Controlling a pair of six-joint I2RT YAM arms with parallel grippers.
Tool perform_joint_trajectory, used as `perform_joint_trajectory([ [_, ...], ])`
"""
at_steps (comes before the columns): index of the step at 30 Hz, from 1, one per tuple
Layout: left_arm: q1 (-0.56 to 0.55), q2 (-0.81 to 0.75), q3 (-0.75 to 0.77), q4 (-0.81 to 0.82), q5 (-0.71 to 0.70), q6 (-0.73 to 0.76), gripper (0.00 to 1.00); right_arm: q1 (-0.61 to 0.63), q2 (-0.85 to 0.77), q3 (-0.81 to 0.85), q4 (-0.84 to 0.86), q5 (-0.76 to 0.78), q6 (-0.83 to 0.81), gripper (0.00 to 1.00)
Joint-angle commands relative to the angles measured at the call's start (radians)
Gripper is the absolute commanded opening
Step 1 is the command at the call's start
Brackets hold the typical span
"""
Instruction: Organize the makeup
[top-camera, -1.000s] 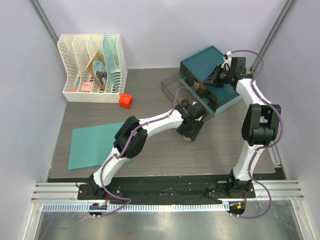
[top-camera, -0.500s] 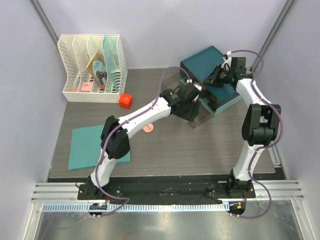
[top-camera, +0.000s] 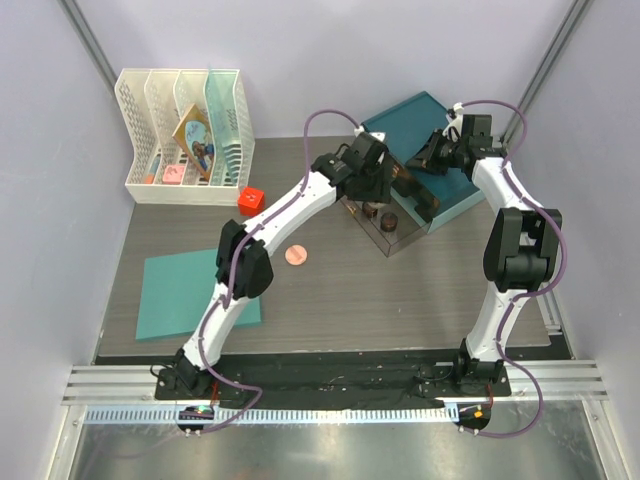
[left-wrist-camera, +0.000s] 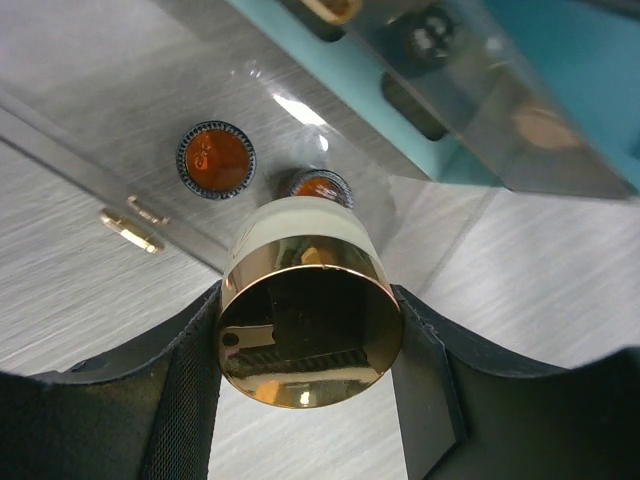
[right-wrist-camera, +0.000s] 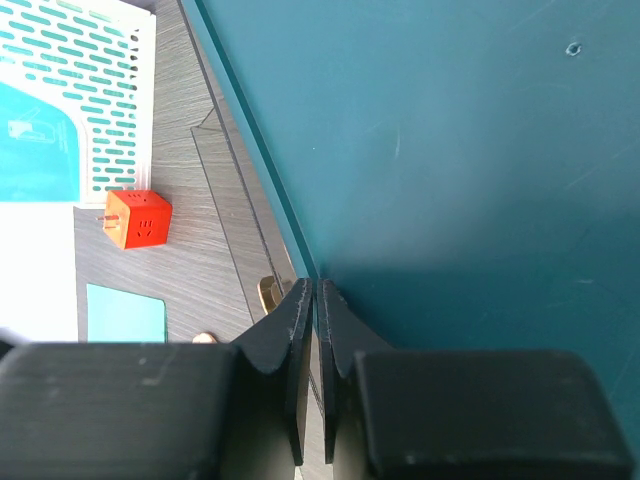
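My left gripper (top-camera: 372, 186) is shut on the gold-lidded jar (left-wrist-camera: 310, 322) and holds it above the clear tray (top-camera: 398, 242) of the teal case (top-camera: 455, 190). Two dark brown round jars (top-camera: 370, 210) (top-camera: 389, 221) stand in that tray. They also show in the left wrist view (left-wrist-camera: 216, 160) (left-wrist-camera: 322, 188), just beyond the held jar. The pink round compact (top-camera: 295, 255) lies on the table in front of the case. My right gripper (top-camera: 432, 155) is shut on the thin edge of the case's teal lid (right-wrist-camera: 262, 225), with its fingers (right-wrist-camera: 300, 330) pressed together. The other makeup is hidden.
A white rack (top-camera: 185, 135) with a picture card stands at the back left, with a red cube (top-camera: 251, 201) in front of it. A flat teal mat (top-camera: 190, 290) lies at the front left. The tray has a gold clasp (left-wrist-camera: 132, 228).
My left arm has swung from the table in front of the case back over the clear tray, carrying the gold-lidded jar. The pink compact is now uncovered. The right arm has not moved.
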Motion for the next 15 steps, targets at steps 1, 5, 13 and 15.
perform_joint_trajectory([
  [1,0.035,0.035,0.030,0.137,0.026,-0.093,0.15,0.005,0.169,-0.146,-0.419,0.200,-0.084,0.14],
  [5,0.061,0.070,0.028,0.206,0.018,-0.122,0.19,0.005,0.169,-0.149,-0.417,0.200,-0.086,0.14],
  [13,0.141,0.133,0.042,0.344,0.026,-0.249,0.40,0.007,0.169,-0.154,-0.416,0.200,-0.084,0.14],
  [15,0.162,0.146,0.033,0.382,0.056,-0.289,0.45,0.005,0.169,-0.152,-0.416,0.200,-0.082,0.14],
])
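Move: The left gripper already holds the cream jar by its gold part, high over the open lower drawer. The drawer's empty far end lies about 11 cm ahead, 5 cm left and 15 cm below. Two dark jars sit some 14 cm below: one 3 cm ahead and 2 cm left, the other 1 cm back and 3 cm right. The closed upper drawer's handle is 7 cm ahead, 5 cm right, 8 cm down. From the right hand the empty end is roughly level ahead, 21 cm left, 12 cm below. Bring the left gripper, keeping its grip on the cream jar, some 8 cm forward and a little left, away from above the two dark jars and towards the drawer's empty far end. Sink about 5 cm at first, then ease back up a centimetre while swinging the wrist roughly 15 degrees counter-clockwise and letting its left side drop about 10. ##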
